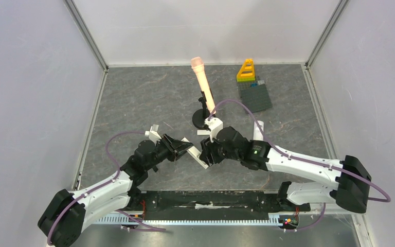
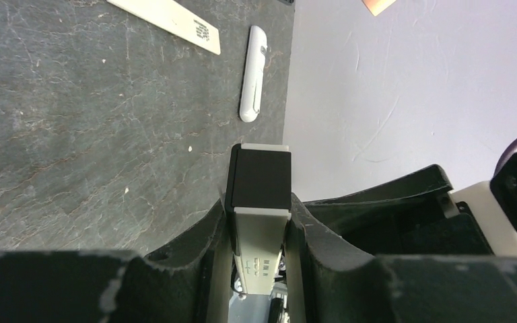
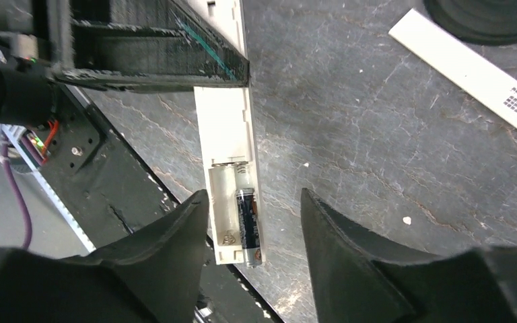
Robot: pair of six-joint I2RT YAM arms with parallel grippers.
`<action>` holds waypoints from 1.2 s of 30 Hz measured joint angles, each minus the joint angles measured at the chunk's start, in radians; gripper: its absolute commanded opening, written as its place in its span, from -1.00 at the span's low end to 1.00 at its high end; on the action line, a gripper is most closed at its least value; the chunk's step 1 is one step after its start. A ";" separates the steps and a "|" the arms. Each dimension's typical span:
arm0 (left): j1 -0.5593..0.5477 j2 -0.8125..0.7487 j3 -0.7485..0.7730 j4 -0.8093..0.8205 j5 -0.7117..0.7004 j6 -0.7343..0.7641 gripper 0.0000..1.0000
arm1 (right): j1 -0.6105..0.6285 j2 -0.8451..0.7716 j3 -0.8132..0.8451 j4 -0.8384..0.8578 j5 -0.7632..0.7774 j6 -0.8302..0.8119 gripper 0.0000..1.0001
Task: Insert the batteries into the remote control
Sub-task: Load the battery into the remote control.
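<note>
My left gripper point(image 1: 184, 148) is shut on the remote control point(image 3: 223, 128), a long white body with a black end point(image 2: 261, 176), and holds it above the table. Its back faces up, and the battery compartment is uncovered. One dark battery point(image 3: 248, 225) lies in the right slot, its near end reaching over the compartment's end wall. The left slot shows only its spring. My right gripper point(image 3: 252, 202) is open, its fingers on either side of that end of the remote without touching it. No other batteries are in view.
A white strip with a printed label point(image 3: 471, 67) lies on the grey mat beside a black round stand point(image 1: 201, 121) carrying a peach rod point(image 1: 203, 85). A second white remote point(image 2: 252, 74) lies near the right wall. A yellow triangle point(image 1: 246, 70) and a grey studded plate point(image 1: 255, 95) sit at the back right.
</note>
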 measured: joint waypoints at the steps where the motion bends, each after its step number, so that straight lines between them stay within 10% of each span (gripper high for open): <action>1: 0.000 0.000 -0.003 0.006 0.000 -0.005 -0.96 | 0.000 -0.011 0.000 0.000 0.006 0.011 0.26; 14: 0.009 -0.081 -0.098 0.093 -0.002 -0.178 -0.96 | -0.009 -0.297 -0.173 0.110 0.090 0.359 0.73; 36: 0.009 -0.254 -0.140 0.100 -0.050 -0.438 -0.96 | -0.009 -0.380 -0.414 0.497 0.058 0.674 0.75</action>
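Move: The black battery lies in the open slot at the free end of the remote control, which the left hand still grips. It sits about 2 cm back, 1 cm left and 2 cm below the half-open right hand; from the left hand it is some 6 cm back, 6 cm right and slightly lower. On the table 12 cm below the right hand, the white strip lies about 9 cm ahead and 3 cm right, and the microphone stand's base about 14 cm straight ahead. With no finger visibly on the battery, the right hand rises about 5 cm and shifts right and slightly back, opening from half to nearly wide; it dips a little, then rises again, easing left, while its wrist swings about 45 degrees to level the fingers. The left hand keeps its grip on the remote, lifting it about 4 cm, drawing it slightly left, and rolling it some 25 degrees so its right side comes up. ##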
